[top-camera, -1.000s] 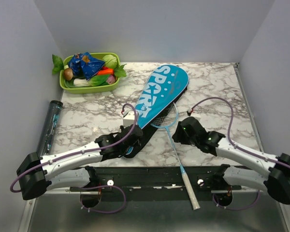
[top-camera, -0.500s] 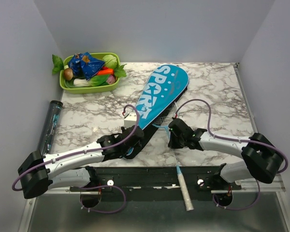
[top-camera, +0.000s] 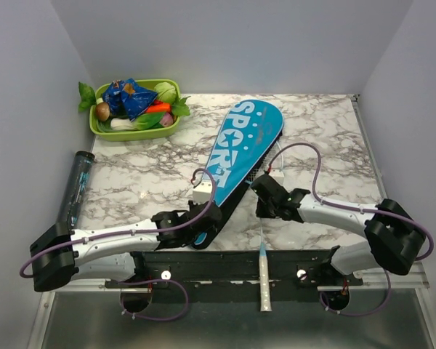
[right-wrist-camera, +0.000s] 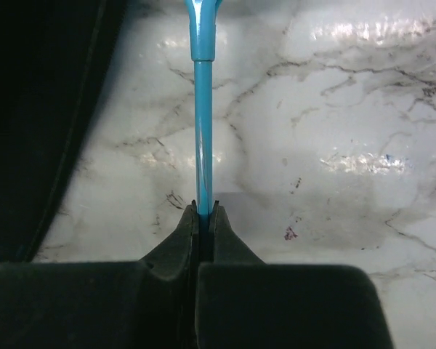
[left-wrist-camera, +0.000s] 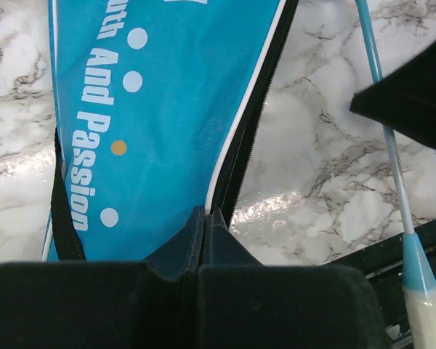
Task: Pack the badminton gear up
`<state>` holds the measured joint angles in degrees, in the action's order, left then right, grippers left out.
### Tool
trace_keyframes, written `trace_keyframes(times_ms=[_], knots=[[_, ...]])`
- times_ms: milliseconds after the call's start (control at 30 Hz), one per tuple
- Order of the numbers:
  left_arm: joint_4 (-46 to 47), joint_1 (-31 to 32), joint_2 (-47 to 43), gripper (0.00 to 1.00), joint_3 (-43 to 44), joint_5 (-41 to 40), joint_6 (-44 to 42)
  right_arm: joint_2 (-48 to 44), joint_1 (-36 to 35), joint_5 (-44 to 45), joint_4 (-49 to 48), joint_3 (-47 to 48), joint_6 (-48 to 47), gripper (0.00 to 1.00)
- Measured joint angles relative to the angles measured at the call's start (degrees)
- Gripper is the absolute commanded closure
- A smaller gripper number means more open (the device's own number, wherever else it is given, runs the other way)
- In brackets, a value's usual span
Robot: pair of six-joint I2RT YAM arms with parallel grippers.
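The blue "SPORT" cover (top-camera: 243,138) lies slantwise on the marble table (top-camera: 327,131). My left gripper (top-camera: 207,217) is shut on its narrow lower end, pinching the zip edge (left-wrist-camera: 203,215) of the cover (left-wrist-camera: 152,109). A light-blue racket (top-camera: 262,236) has its head tucked under the cover's open side, and its white butt (top-camera: 265,287) hangs past the table's front edge. My right gripper (top-camera: 264,198) is shut on the thin shaft (right-wrist-camera: 203,109), which runs straight out from between my right gripper's (right-wrist-camera: 203,208) fingers. The dark clear tube (top-camera: 76,185) lies at the far left. No shuttlecock shows.
A green tray of toy vegetables (top-camera: 134,127) stands at the back left. The black arm-base plate (top-camera: 225,263) runs along the near edge. Grey walls close in the left, back and right sides.
My right gripper has moved down and closed on the racket shaft. The racket has swung so that its butt points straight at the near edge. The left gripper shifted right with the cover's end.
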<state>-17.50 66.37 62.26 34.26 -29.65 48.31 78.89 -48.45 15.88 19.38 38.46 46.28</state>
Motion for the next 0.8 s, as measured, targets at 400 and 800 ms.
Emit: trace_keyframes(times_ms=[400, 800], knots=[[2.1, 8.0, 3.9, 1.00, 0.0, -1.4, 3.9, 14.1, 0.9, 2.4, -1.8, 14.1, -4.4, 0.99], [2.9, 11.0, 5.5, 1.00, 0.0, -3.3, 5.5, 26.3, 7.5, -3.0, -9.7, 24.4, -11.8, 0.51]])
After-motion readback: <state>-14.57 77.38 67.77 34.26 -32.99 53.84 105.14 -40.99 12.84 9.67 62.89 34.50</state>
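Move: The right hand already pinches the racket's shaft. The bag opening it feeds into centres about 14 cm ahead and 4 cm to its left, at nearly its height; the racket head is some 20 cm ahead and 3 cm right. The handle trails roughly 26 cm back and 2 cm right. From the left hand, already holding the bag's edge, the opening centres about 13 cm ahead, 10 cm right and 4 cm below. Right hand feeds the racket forward-left about 15 cm into the bag, then part-opens; left draws its edge back-right. ##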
